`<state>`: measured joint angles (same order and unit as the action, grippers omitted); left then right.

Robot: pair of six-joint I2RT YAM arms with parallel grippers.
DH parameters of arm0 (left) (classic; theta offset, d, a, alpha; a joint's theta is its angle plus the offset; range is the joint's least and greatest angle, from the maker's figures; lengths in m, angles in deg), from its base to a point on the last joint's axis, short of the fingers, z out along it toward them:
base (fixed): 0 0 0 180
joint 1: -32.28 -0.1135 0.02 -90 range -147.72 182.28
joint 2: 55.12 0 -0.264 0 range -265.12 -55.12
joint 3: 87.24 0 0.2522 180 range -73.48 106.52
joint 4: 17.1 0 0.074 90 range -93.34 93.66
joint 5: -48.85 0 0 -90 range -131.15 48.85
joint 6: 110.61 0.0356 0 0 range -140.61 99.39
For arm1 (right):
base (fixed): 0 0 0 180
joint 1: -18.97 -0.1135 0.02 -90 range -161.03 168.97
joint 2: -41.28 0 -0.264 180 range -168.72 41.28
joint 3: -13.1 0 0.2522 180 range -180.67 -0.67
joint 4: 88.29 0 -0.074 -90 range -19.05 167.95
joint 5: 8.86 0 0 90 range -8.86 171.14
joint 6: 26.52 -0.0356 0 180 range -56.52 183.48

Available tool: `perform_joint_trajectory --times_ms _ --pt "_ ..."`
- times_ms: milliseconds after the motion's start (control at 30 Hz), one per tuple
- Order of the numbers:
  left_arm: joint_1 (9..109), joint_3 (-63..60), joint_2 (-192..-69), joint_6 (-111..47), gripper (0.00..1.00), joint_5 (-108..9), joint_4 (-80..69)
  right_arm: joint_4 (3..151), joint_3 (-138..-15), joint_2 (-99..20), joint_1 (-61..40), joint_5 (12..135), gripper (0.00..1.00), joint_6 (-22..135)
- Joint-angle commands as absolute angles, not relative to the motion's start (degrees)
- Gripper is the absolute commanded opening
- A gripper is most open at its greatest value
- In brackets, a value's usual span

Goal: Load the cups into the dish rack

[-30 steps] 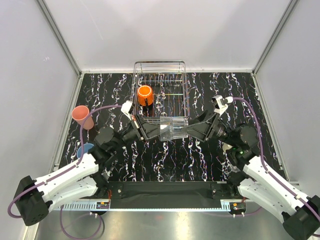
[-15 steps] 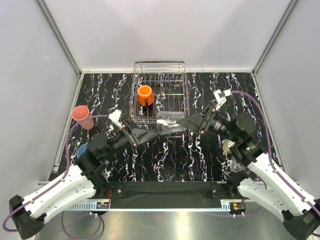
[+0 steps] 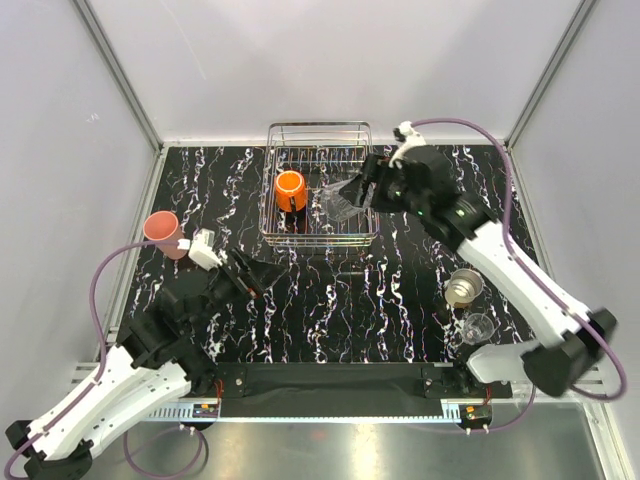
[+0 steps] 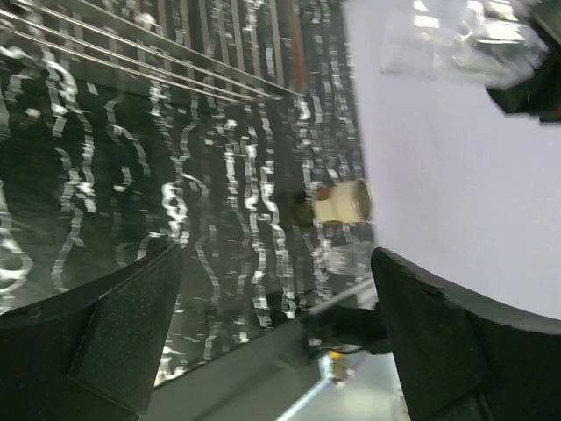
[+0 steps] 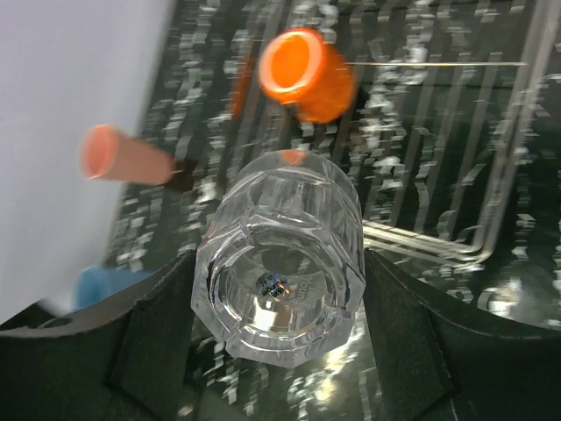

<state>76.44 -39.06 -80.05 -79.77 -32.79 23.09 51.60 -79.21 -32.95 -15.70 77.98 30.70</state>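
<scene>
My right gripper [image 3: 347, 197] is shut on a clear faceted glass [image 3: 338, 202] and holds it on its side above the right half of the wire dish rack [image 3: 318, 128]. The right wrist view looks into the glass [image 5: 279, 263] between the gripper [image 5: 279, 307] fingers. Inside the rack stands an orange mug [image 3: 290, 190], also seen as the orange mug [image 5: 305, 74]. My left gripper [image 3: 258, 272] is open and empty, high over the table left of the rack's front. A salmon-pink tumbler [image 3: 163, 232] stands at the left. A light blue cup [image 5: 98, 285] shows only in the right wrist view.
A beige metallic cup [image 3: 463, 287] and another clear glass [image 3: 478, 327] stand at the right near the right arm's base; the beige cup [image 4: 344, 201] also shows in the left wrist view. White walls close in the black marbled table [image 3: 400, 300] on three sides.
The left gripper opened, let go of the clear glass and drew back to the left. The right arm carried the glass from the table's middle to above the dish rack.
</scene>
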Motion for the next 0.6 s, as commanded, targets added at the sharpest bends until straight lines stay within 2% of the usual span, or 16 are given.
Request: perform_joint_trajectory --times_ms 0,333,567 --pt "76.22 -35.07 -81.13 -73.35 0.94 -28.41 25.22 46.13 -88.0 -39.03 -16.1 89.73 0.0 38.15" --pt "76.13 -33.57 -83.86 -70.54 0.94 -28.76 26.01 32.01 -112.97 -65.38 -16.1 99.41 0.0 40.19" --pt "76.13 -34.72 -82.37 -69.39 0.94 -28.14 25.93 28.99 -124.48 -77.45 -16.01 101.88 0.0 39.75"
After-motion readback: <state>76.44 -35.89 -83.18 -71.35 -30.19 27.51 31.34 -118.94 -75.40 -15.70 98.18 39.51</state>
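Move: The clear cup already in the right hand is bound for the free right half of the dish rack, about 15 cm ahead of that hand, 2 cm left and some 22 cm below. There the orange cup stands 15 cm ahead and 12 cm left of the hand, and the rack's right wall runs 15 cm ahead and 5 cm right. From the empty left hand, that free spot is about 29 cm ahead, 12 cm right, and 15 cm below. The clear cup, kept in the right hand's steady grip, is carried forward about 14 cm over the rack towards the free space to the right of the orange cup, sinking some 10 cm on the way, with the descent quickening at the end. Meanwhile the wrist swings round by about 30 degrees, bringing the fingers from pointing forward-left to forward and steeply down. ##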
